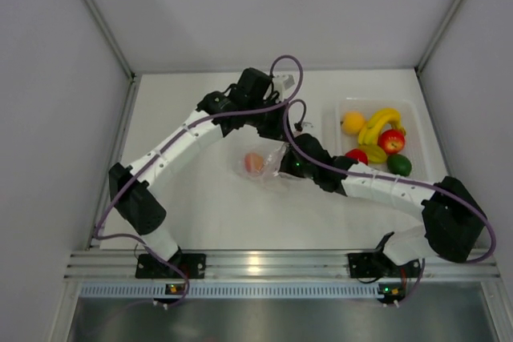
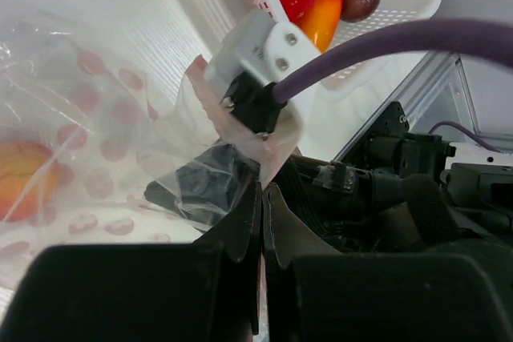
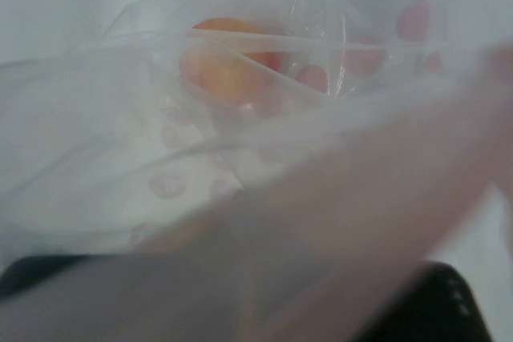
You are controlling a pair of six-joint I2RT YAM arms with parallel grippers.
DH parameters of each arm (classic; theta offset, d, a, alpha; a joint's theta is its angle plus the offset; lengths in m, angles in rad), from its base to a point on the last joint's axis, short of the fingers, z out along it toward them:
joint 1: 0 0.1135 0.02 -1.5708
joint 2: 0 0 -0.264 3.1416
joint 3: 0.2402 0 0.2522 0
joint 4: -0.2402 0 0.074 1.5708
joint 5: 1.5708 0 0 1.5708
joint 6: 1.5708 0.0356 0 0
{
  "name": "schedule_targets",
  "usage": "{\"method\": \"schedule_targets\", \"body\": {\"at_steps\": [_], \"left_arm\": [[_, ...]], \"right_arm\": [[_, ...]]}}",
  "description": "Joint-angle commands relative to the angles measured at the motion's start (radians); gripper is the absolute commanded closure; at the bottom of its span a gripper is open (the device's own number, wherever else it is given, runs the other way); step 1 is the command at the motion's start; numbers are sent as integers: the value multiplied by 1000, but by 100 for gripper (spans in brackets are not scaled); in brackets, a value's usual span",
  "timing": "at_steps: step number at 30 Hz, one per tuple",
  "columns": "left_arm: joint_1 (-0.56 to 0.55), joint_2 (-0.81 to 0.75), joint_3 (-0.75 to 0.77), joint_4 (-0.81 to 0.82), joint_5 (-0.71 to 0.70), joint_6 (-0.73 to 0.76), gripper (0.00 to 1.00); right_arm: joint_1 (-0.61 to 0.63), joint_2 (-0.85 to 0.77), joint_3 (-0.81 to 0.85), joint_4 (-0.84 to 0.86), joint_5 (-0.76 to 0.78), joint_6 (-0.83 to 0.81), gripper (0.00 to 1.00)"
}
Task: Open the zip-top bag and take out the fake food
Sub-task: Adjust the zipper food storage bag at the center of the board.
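The zip-top bag (image 1: 266, 174) lies mid-table, clear with pink dots, and a peach (image 1: 254, 162) sits inside it. My left gripper (image 1: 280, 135) comes down from behind. In the left wrist view its jaws (image 2: 264, 198) are shut on the bag's pink zip strip (image 2: 272, 150). My right gripper (image 1: 284, 167) meets the bag from the right, and its black fingers (image 2: 200, 186) are wrapped in film. In the right wrist view the bag (image 3: 240, 158) is draped over the lens, hiding the jaws. The peach (image 3: 228, 66) shows through it.
A white tray (image 1: 337, 118) at the right holds more fake food: an orange (image 1: 353, 122), bananas (image 1: 381, 122), an apple (image 1: 392, 142), a tomato (image 1: 357, 155) and a lime (image 1: 399, 164). White walls enclose the table on three sides.
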Motion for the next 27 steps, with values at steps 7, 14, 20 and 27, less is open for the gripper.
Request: {"method": "schedule_targets", "body": {"at_steps": [7,14,20,27], "left_arm": [[-62,-288,-282,293,-323,-230,100],[-148,-503,-534,499,-607,-451,100],[-237,-587,-693,612,-731,-581,100],[-344,-579,-759,750,-848,-704,100]], "right_arm": [[39,-55,-17,175,149,262,100],[1,-84,-85,249,122,328,100],[-1,-81,-11,154,128,260,100],[-82,-60,91,-15,24,60,100]]}}
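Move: The zip bag's mouth edge is still pinched in the left fingers; its body lies about 18 cm below them, 5 cm left and 2 cm farther out. The peach inside is some 9 cm left, 3 cm ahead and 23 cm down from the left hand. From the right hand, the bag's body is about 3 cm ahead, 4 cm left and 5 cm below; the peach is 5 cm ahead, 9 cm left and 9 cm down, and the tomato in the bin 6 cm ahead, 24 cm right. The bag's pinched mouth edge is drawn back about 5 cm and to the left by the left hand, which eases a little right again at the end, turning some 35 degrees counter-clockwise while keeping its pinch. The right hand, its fingers staying shut at the mouth behind the film, rises about 4 cm and then edges forward, turning slightly clockwise. ##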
